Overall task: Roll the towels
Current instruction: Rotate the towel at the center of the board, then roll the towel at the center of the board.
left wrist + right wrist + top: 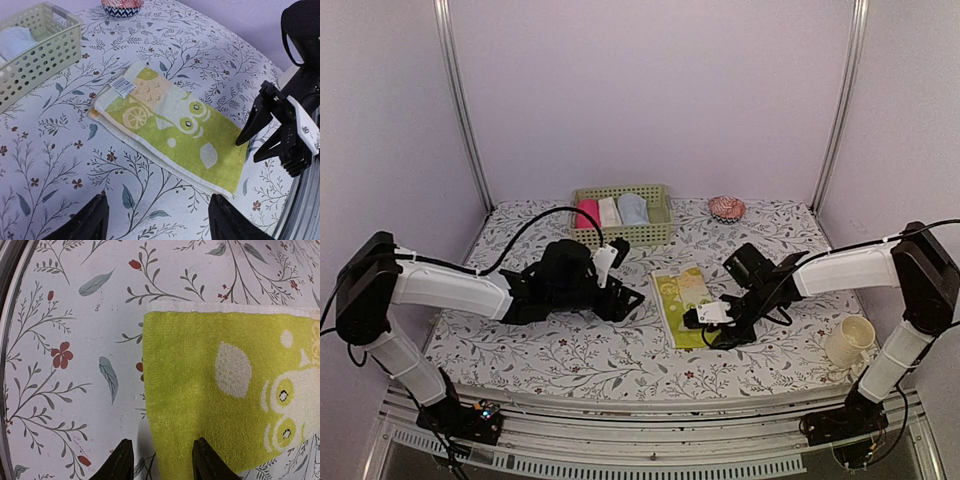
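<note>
The yellow-green towel (680, 300) lies flat, folded into a long strip, on the floral tablecloth; its pale printed shapes and a white tag show in the left wrist view (170, 125). My left gripper (632, 300) hovers just left of it, open, with only bare cloth between its fingers (160, 225). My right gripper (692, 320) sits at the towel's near end, open, its fingers astride the towel's edge (161, 465); the towel (225, 390) spreads beyond them. The light blue towel (633, 209) rests in the basket.
A pale green basket (620, 236) at the back holds a pink roll (587, 213) and a cream-white roll (610, 211). A red patterned bowl (726, 208) stands to its right. A cream cup (850, 342) sits near the right arm's base.
</note>
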Controlling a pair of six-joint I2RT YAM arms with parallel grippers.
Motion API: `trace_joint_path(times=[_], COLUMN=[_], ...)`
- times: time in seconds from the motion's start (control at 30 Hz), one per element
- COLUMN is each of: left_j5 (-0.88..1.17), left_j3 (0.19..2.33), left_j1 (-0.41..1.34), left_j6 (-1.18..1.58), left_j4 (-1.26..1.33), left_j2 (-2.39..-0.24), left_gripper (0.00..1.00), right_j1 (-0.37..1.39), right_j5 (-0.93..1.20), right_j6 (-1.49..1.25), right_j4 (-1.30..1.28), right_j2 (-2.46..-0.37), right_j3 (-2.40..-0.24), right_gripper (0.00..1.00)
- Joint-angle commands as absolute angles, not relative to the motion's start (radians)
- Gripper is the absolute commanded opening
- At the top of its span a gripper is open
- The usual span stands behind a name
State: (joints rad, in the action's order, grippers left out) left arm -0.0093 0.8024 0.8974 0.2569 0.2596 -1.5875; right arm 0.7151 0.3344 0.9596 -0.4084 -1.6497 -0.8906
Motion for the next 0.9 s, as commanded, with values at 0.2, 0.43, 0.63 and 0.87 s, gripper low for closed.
trace_joint_path(times=[0.2, 0.43, 0.63, 0.87], left_j5=[0.073, 0.029, 0.019, -0.025], left_j3=[0.712, 0.639, 0.538, 0.419], left_j1=[0.923, 0.939, 0.966, 1.102], left_j6=[0.328, 0.276, 0.254, 0.186], left_j4=[0.362, 0.317, 0.304, 0.407], left_j2=[-1.521, -1.405, -1.292, -1.287], left_gripper=[0.69, 0.68, 0.68, 0.66], right_j1=[0.75, 0.792, 0.865, 0.895], right_j5=[0.264, 0.304, 0.324, 0.382], right_j6=[0.978, 0.965, 0.959, 0.932], right_j4=[-0.425, -0.459, -0.495, -0.554], right_j2=[-1.824, -1.866, -1.878, -1.828], right_j3=[-0.963, -0.989, -1.018, -1.006], right_gripper=[0.36, 0.24, 0.2, 0.2])
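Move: The folded towel's middle is about 8 cm ahead of my right hand, 5 cm to its left and 3 cm below; its near edge passes just under my right fingers, close to that edge's right end. The basket stands some 30 cm ahead of my right hand and 17 cm to its left; the cream mug is level with it, about 24 cm to its right. From my left hand the towel lies 3 cm ahead, 9 cm to the right and 11 cm below. I lower my right hand about 2 cm onto the towel's near edge and pinch it, fingers closing as I start to sweep left. Keeping low, I drag that edge roughly 6 cm left, then also 3 cm back, turning the hand some 10 degrees counter-clockwise. My left hand, empty and open, draws back and a little left, away from the towel. ##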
